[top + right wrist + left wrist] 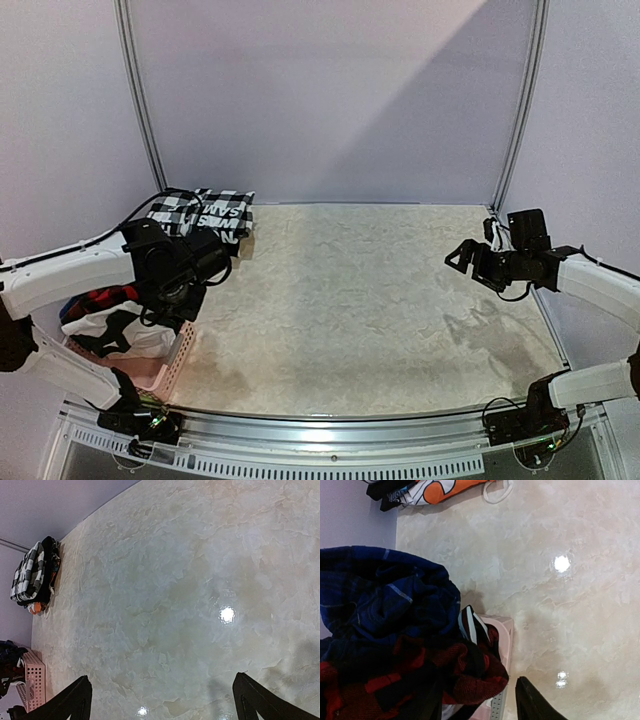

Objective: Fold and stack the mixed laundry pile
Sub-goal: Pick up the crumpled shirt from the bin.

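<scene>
The mixed laundry pile (110,320) fills a pink basket (170,370) at the table's left edge. In the left wrist view a blue plaid piece (380,595) lies over the red-and-black plaid shirt (470,675), beside the basket rim (502,630). My left gripper (185,290) hangs over the pile. Its jaws stand half apart with the red-and-black cloth bulging between them (472,682). A thin gap shows beside the right finger (535,705). My right gripper (462,258) hovers wide open above bare table at the right (162,677), holding nothing.
A folded stack (205,212) topped by black-and-white check cloth sits at the back left corner, also visible as folded clothes (32,572) in the right wrist view. Orange and white cloth (430,490) shows in the left wrist view. Metal posts and walls border the marbled tabletop (380,290).
</scene>
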Robot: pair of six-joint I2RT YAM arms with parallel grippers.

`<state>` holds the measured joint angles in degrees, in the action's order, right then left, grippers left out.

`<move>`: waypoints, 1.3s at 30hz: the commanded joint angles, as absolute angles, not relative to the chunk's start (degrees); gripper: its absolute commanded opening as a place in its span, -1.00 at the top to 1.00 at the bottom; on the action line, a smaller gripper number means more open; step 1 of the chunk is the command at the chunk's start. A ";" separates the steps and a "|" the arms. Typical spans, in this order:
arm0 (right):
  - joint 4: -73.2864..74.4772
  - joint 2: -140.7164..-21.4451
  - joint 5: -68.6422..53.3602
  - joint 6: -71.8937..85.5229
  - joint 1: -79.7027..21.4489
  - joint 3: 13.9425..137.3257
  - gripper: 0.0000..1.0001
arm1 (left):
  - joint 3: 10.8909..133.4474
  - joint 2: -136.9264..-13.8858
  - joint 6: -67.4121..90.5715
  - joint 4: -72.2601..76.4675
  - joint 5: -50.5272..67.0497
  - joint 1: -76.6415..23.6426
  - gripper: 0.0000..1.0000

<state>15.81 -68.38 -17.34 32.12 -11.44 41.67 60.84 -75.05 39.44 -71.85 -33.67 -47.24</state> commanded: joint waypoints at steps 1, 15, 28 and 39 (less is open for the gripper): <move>15.55 -68.95 -17.97 32.12 -10.98 42.89 -0.98 | 61.10 -76.26 38.71 -70.47 -34.42 -45.71 0.10; 15.46 -71.38 -18.22 32.05 -10.98 43.32 -0.98 | 70.17 -70.00 39.25 -77.84 -44.07 -44.82 1.00; 15.54 -73.02 -18.69 31.85 -10.95 43.68 -0.98 | 99.44 -69.88 39.96 -93.44 -54.23 -44.74 1.00; 14.63 -74.01 -19.24 31.65 -10.94 43.42 -0.98 | 108.27 -67.56 30.79 -82.54 -47.36 -44.91 1.00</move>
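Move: The red-black checked shirt lies right at my left hand: a crumpled end stands between the half-open fingers, while its middle is about 8 cm to the left, 1 cm ahead and 4 cm below. The blue shirt lies some 7 cm left and 8 cm ahead; the white-black cloth, 11 cm left and 3 cm back. The folded stack is about 20 cm straight ahead. From my right hand the checked shirt is roughly 59 cm left and 9 cm back. I close my left fingers on the shirt's near end, pinching the cloth while the hand hardly shifts, then pull it fast and almost straight up out of the bin, some 28 cm, drifting a few centimetres forward and left. On the way up the wrist swings about 45 degrees, so the fingers tip from steeply down towards forward, and they stay shut on the cloth. ##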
